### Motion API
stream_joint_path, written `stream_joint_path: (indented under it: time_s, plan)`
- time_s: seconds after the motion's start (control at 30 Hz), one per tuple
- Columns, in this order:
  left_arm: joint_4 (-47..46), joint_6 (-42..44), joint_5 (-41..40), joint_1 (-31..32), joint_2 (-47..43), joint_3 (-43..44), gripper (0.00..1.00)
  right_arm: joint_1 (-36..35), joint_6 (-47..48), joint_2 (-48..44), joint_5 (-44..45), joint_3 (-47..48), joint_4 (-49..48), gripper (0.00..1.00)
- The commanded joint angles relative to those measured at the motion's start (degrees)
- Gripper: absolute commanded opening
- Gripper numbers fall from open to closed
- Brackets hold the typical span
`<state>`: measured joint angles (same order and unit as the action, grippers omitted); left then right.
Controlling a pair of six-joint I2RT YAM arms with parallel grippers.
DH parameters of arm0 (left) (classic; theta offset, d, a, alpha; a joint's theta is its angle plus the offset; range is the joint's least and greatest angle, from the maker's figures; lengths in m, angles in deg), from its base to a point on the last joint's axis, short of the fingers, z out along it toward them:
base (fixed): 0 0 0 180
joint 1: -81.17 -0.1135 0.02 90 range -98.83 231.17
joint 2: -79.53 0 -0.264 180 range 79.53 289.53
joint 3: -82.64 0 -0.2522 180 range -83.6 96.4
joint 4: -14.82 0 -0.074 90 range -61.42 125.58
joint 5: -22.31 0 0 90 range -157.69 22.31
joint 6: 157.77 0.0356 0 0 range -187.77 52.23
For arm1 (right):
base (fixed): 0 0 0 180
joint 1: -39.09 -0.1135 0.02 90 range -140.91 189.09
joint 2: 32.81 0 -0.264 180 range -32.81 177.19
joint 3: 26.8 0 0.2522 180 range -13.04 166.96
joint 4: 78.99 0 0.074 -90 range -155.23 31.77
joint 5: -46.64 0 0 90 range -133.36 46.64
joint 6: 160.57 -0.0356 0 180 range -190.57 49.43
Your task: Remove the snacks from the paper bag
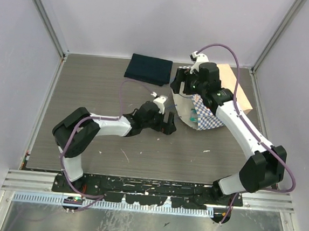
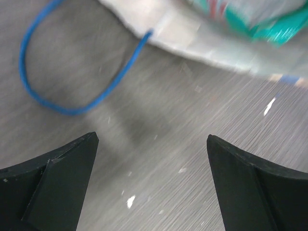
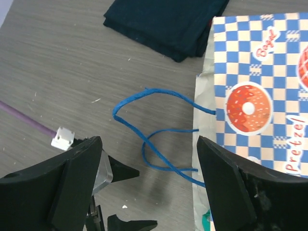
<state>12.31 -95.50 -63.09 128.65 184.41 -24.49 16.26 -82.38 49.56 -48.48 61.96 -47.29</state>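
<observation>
The blue-and-white checkered paper bag lies on its side, mouth facing left. A teal snack shows just inside the mouth, and a sliver of the snack peeks out in the right wrist view. One of the bag's blue cord handles sticks out in the air from the mouth's upper edge, the other is low by the table in front of the mouth. My left gripper is open, low over the table just short of the bag's lip. Above the handles and the bag's mouth edge, my right gripper hangs open and holds nothing.
A folded dark navy cloth lies at the back, left of the bag. A tan cardboard box sits behind the bag. White crumbs dot the grey table. The left arm's fingertips show below my right gripper.
</observation>
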Motion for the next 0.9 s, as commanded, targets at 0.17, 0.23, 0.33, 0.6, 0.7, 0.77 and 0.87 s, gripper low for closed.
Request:
stream_joint_path:
  time_s: [0.17,0.23,0.33,0.6,0.7,0.77,0.87]
  plan:
    - [-18.71,4.16,-1.70,0.81,-9.15,-15.72,0.98,-1.48,-0.14,4.31,-4.09,6.10,-2.26,0.84]
    - [-20.41,4.11,-2.08,1.02,-9.78,-17.12,0.98,-1.48,-0.73,5.79,-4.58,6.79,-3.31,0.84]
    - [-20.66,4.66,-2.53,1.50,-9.86,-16.80,0.98,-1.45,-1.72,8.64,-6.00,8.38,-4.10,0.83]
    - [-17.96,7.90,-5.67,3.76,-8.76,-12.01,0.98,-1.47,-3.50,12.44,-10.81,10.33,-5.46,0.58]
    - [-17.65,8.98,-5.86,4.10,-8.73,-10.59,0.98,-1.38,-4.52,11.68,-13.50,11.28,-5.80,0.14]
    - [-17.65,9.67,-5.79,4.26,-8.56,-9.72,0.98,-1.17,-4.30,9.92,-14.32,11.20,-5.40,0.01]
    - [-17.65,11.07,-6.04,4.36,-6.98,-7.64,0.98,1.33,-3.59,6.13,-16.16,9.79,-3.83,0.01]
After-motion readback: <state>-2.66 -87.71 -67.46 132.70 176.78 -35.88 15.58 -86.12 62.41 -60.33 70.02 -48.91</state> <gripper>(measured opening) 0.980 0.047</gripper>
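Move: The bag's upper blue handle, its loop sticking out from the mouth, sits about 4 cm to the right gripper's left, 2 cm ahead and 4 cm below. The middle of the paper bag, lying on its side, is roughly 17 cm right, 6 cm ahead and 16 cm down. The dark cloth is some 20 cm ahead, 12 cm left, on the table. From the left gripper that handle is about 12 cm ahead, 1 cm left and 13 cm up. Bring the right gripper about 6 cm left, a little forward and 4 cm down onto the loop of the upper blue handle, turning slightly counter-clockwise. Then shut its fingers, pinching the handle, and start lifting. Meanwhile dip the open left gripper back and left, then raise it about 6 cm with its fingers tipping up and swing it back right. ##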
